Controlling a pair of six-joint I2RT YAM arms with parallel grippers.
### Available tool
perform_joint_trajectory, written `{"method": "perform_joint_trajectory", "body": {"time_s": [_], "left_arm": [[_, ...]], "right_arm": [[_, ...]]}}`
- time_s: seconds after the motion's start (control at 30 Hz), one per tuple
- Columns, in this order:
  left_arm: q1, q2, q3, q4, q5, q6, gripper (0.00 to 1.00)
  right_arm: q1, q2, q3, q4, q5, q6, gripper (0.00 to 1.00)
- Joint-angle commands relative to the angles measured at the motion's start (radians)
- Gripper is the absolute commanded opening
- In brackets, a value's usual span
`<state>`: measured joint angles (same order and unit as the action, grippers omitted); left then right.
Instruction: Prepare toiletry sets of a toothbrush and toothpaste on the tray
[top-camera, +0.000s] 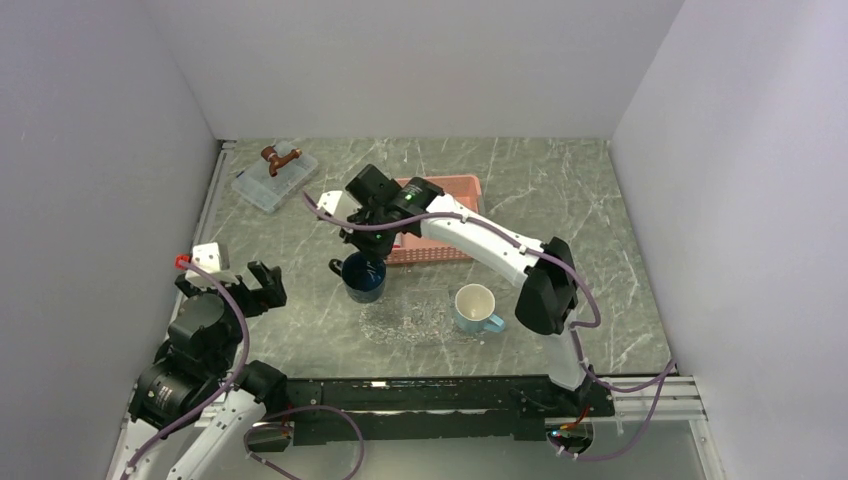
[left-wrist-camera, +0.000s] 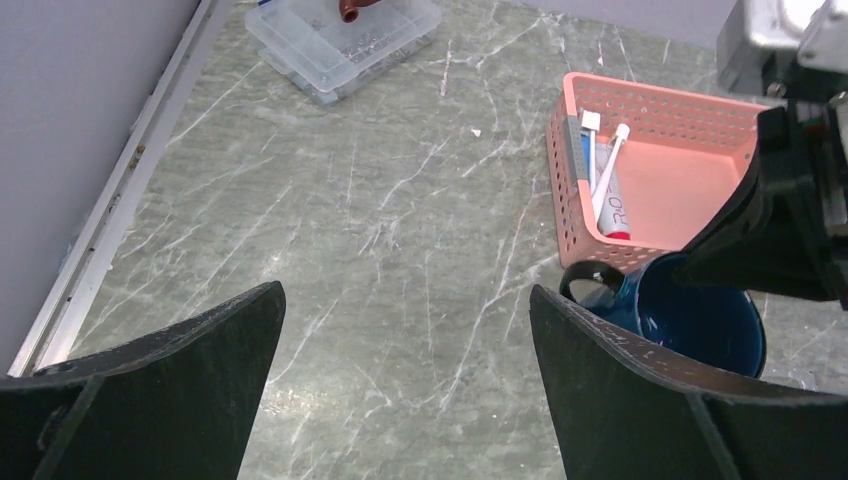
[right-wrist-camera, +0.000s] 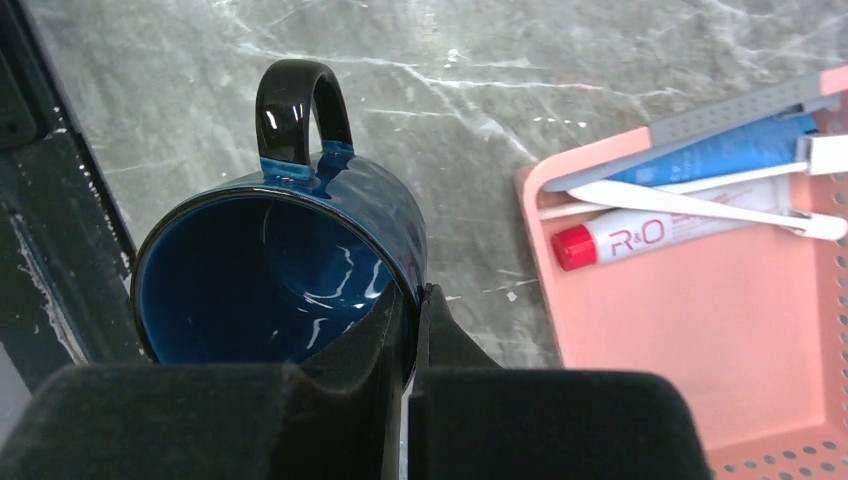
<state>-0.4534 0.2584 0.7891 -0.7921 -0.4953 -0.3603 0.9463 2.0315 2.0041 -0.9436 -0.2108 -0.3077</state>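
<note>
My right gripper (right-wrist-camera: 412, 300) is shut on the rim of a dark blue mug (right-wrist-camera: 270, 270), one finger inside and one outside. The mug (top-camera: 363, 277) is upright by the near left corner of the pink basket (top-camera: 440, 235). In the basket lie two white toothbrushes (right-wrist-camera: 700, 205), a toothpaste (right-wrist-camera: 660, 232) with a red cap, a blue tube (right-wrist-camera: 730, 152) and a grey stick (right-wrist-camera: 690, 125). The clear oval tray (top-camera: 405, 322) lies just in front of the mug with no toiletries on it. My left gripper (left-wrist-camera: 405, 300) hovers open over bare table, left of the mug.
A pale blue mug (top-camera: 477, 308) stands at the tray's right end. A clear lidded box (top-camera: 274, 178) with a brown object on it sits at the back left. White walls close in the table on three sides.
</note>
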Motion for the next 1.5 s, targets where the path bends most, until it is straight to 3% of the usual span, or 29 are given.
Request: {"method": "perform_joint_trajectory", "body": {"time_s": [0.0, 0.83, 1.47], "left_arm": [[0.001, -0.018, 0.007, 0.007, -0.032, -0.009, 0.99], [-0.001, 0.014, 0.004, 0.012, -0.022, -0.005, 0.99], [-0.001, 0.027, 0.004, 0.009, -0.023, -0.007, 0.99]], "right_arm": [[0.024, -0.034, -0.023, 0.040, -0.044, -0.024, 0.00], [0.066, -0.159, -0.396, 0.309, 0.003, 0.019, 0.00], [0.066, -0.225, -0.512, 0.399, 0.011, 0.047, 0.00]]}}
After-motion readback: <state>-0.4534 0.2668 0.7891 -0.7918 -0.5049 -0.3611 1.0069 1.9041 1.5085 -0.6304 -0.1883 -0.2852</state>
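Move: The dark blue mug is in my right hand, its rim between my shut fingers. It is going to the tray's left end, about 8 cm back, 1 cm to the right and 16 cm below. The light blue mug stands on the tray about 20 cm right of that spot, level with it. The pink basket's middle is some 13 cm ahead of my right hand and 8 cm right, about 13 cm below. From my left hand, the tray's left end lies about 25 cm right, level front to back, some 25 cm below. I lower the dark blue mug about 8 cm with my right hand, drawing it back some 4 cm and slightly right, away from the basket and down to the tray's left end. Most of this is a quick first half. Then I hold nearly still there, wrist all but unturned, fingers still pinching the rim and the handle still pointing left. ##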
